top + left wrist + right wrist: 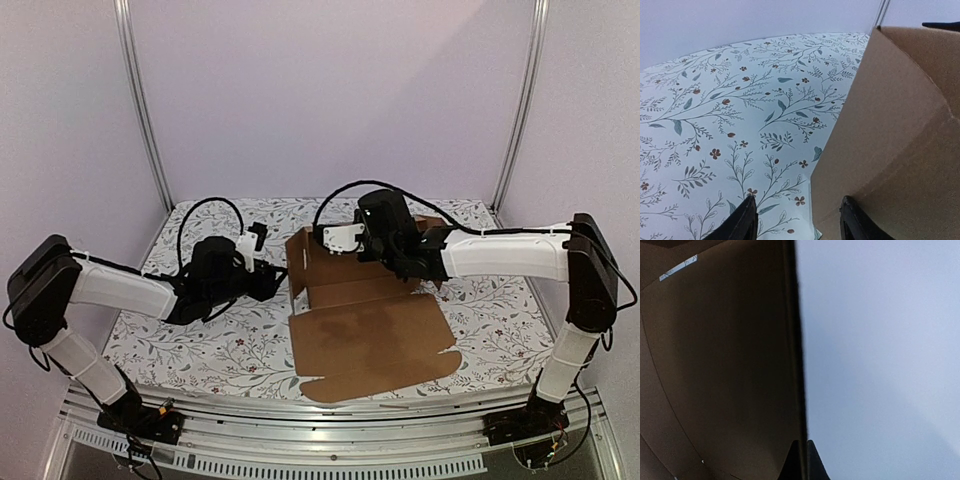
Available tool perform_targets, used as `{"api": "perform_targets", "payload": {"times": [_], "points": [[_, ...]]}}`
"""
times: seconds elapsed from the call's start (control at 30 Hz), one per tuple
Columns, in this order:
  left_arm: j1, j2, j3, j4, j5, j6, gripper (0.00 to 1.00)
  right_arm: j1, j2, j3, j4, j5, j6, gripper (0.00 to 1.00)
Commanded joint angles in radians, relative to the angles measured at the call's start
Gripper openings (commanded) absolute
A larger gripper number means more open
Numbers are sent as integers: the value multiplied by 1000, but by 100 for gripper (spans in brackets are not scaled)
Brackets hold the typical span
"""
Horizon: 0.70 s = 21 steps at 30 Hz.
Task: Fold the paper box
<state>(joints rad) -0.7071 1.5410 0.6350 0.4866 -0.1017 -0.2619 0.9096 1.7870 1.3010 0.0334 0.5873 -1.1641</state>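
Observation:
The paper box (370,340) is brown cardboard, half raised in the middle of the table. Its wide front panel lies flat toward me, and its left side flap (300,262) stands upright. My left gripper (274,281) sits just left of that flap and is open. In the left wrist view the left gripper (797,205) shows the flap's edge (890,140) between its fingers, touching neither that I can see. My right gripper (400,262) is at the box's back wall. In the right wrist view the right gripper (801,450) is shut on the thin edge of a cardboard panel (725,365).
A floral tablecloth (210,340) covers the table. Two aluminium posts (145,110) stand at the back corners before a plain lilac wall. A metal rail (330,425) runs along the near edge between the arm bases.

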Motion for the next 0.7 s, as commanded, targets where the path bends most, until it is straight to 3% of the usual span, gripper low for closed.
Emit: {"api": "perform_targets", "payload": {"times": [0.0,0.37,0.67], "points": [[12,23,-12,120,91,29,56,42,-2,-62,159,78,12,0],[-22,97,-31,220,221,69,58,110,-3,-262,450,160,-14,0],[-90,113,-50,221,285,193,58,112,7,-283,472,183,-10,0]]}}
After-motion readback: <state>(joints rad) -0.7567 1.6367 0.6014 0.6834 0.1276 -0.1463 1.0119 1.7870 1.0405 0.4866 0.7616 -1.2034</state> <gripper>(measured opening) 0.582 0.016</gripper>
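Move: The box's raised left side flap stands beside the left hand, its middle about 4 cm ahead and 3 cm to the right, level with the fingers. The flat near panel lies some 14 cm back, 18 cm right and 11 cm below that hand. The right hand already holds the upright wall by its edge; from it the near panel lies about 19 cm back, straight below sideways, 20 cm down, and the side flap 15 cm left, 2 cm back and 9 cm lower. Right hand draws the still-pinched wall 3 cm back; left sweeps 6 cm right and back beside the flap. ##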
